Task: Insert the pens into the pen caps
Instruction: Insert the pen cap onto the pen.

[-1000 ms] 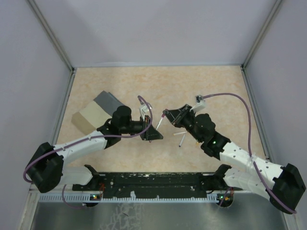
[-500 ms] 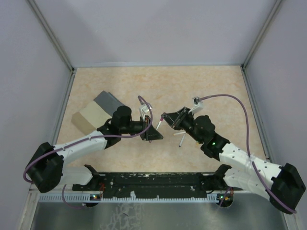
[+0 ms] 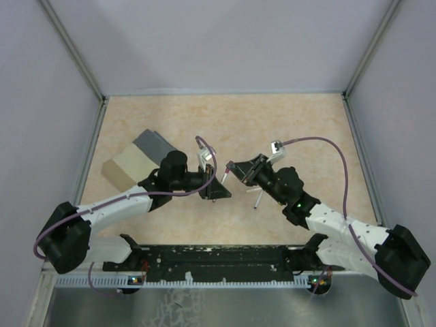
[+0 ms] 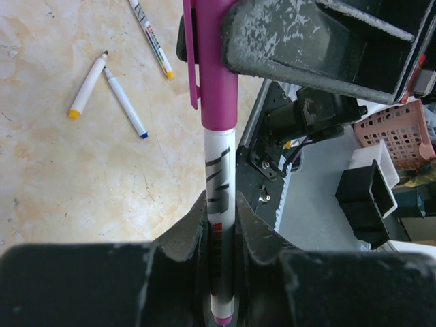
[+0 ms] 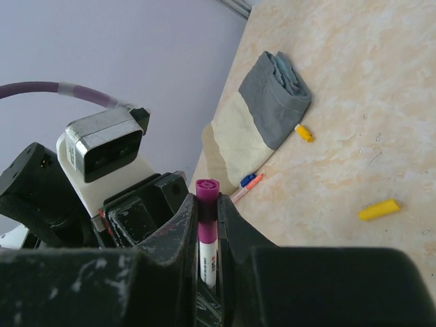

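Note:
My left gripper [image 4: 221,211] is shut on the white barrel of a pen [image 4: 220,170], whose magenta rear end shows between the fingers. A magenta pen cap [image 4: 216,82] sits over the pen's front end, and my right gripper [image 5: 207,204] is shut on that cap [image 5: 207,194]. The two grippers meet nose to nose above mid-table, the left [image 3: 220,181] facing the right [image 3: 234,167]. Three loose pens lie on the table: a yellow-ended one [image 4: 87,85], a blue-tipped one [image 4: 125,102] and a third [image 4: 151,37].
A folded grey and beige cloth [image 3: 136,160] lies at the left; it is also in the right wrist view [image 5: 269,112]. Near it lie a yellow cap [image 5: 379,210], a small orange-yellow cap [image 5: 304,133], a blue cap [image 5: 246,180] and an orange-tipped pen [image 5: 245,189]. Loose pens [image 3: 257,194] lie under the right arm.
The right gripper has moved left toward the left gripper, closing the gap along the pen. The left arm has stayed still.

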Tool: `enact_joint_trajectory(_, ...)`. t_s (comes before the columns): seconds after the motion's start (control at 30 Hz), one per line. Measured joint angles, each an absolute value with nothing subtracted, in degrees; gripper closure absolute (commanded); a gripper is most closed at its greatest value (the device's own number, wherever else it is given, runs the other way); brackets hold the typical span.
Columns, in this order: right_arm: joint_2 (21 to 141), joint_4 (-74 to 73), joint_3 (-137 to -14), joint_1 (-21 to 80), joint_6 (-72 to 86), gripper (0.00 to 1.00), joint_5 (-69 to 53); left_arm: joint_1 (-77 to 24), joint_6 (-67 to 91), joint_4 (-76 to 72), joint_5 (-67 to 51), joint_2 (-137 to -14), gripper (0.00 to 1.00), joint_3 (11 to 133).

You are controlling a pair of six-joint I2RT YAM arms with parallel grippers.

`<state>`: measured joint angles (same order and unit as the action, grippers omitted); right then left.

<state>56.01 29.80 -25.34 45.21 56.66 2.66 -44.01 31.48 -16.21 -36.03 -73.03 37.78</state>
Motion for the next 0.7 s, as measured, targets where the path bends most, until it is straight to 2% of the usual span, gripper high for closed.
enact_joint_trajectory(0.07, 55.94, 30.22, -25.08, 45.21, 56.71, 0.77, 2.66, -44.01, 31.48, -16.19, -35.92, -73.03, 1.00, 37.78)
enact_joint_trajectory(0.17, 55.31, 29.02, -25.08, 45.50, 56.58, 0.57, 1.91, -44.03, 31.46, -16.60, -35.33, -73.03, 1.00, 37.91)
enact_joint_trajectory(0.27, 53.17, 24.53, -25.06, 46.92, 56.18, 0.49, 1.52, -44.05, 31.44, -17.41, -34.76, -72.99, 1.00, 38.94)
enact_joint_trajectory(0.37, 49.82, 19.73, -25.15, 47.13, 55.42, 0.46, 3.14, -44.05, 31.38, -18.24, -34.11, -72.95, 1.00, 39.62)
enact_joint_trajectory(0.7, 43.11, 6.79, -27.46, 47.05, 52.23, 0.45, 12.80, -44.05, 31.22, -18.28, -33.85, -72.95, 1.00, 39.62)
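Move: The magenta cap is already on the pen and still pinched between the right fingers, practically at their hand point; the pen's body slants from there some 5 cm back, 3 cm left and 5 cm down. From the left hand, which holds the pen, the cap is about 6 cm forward, 4 cm right and 6 cm higher. On the table some 22 cm below, counted from the right hand, lie the yellow cap, about 9 cm ahead and 7 cm left, and the yellow-ended pen, 7 cm ahead and 7 cm right. The magenta cap is let go: the right fingers open to about half and draw back some 2 cm off it, sinking slightly, then swing about 4.5 cm to the right, away from the pen, the hand turning a little clockwise and its left side dipping about 10 degrees. The left hand keeps its pinch on the pen and lifts about 2 cm, easing slightly forward as the right fingers open. ##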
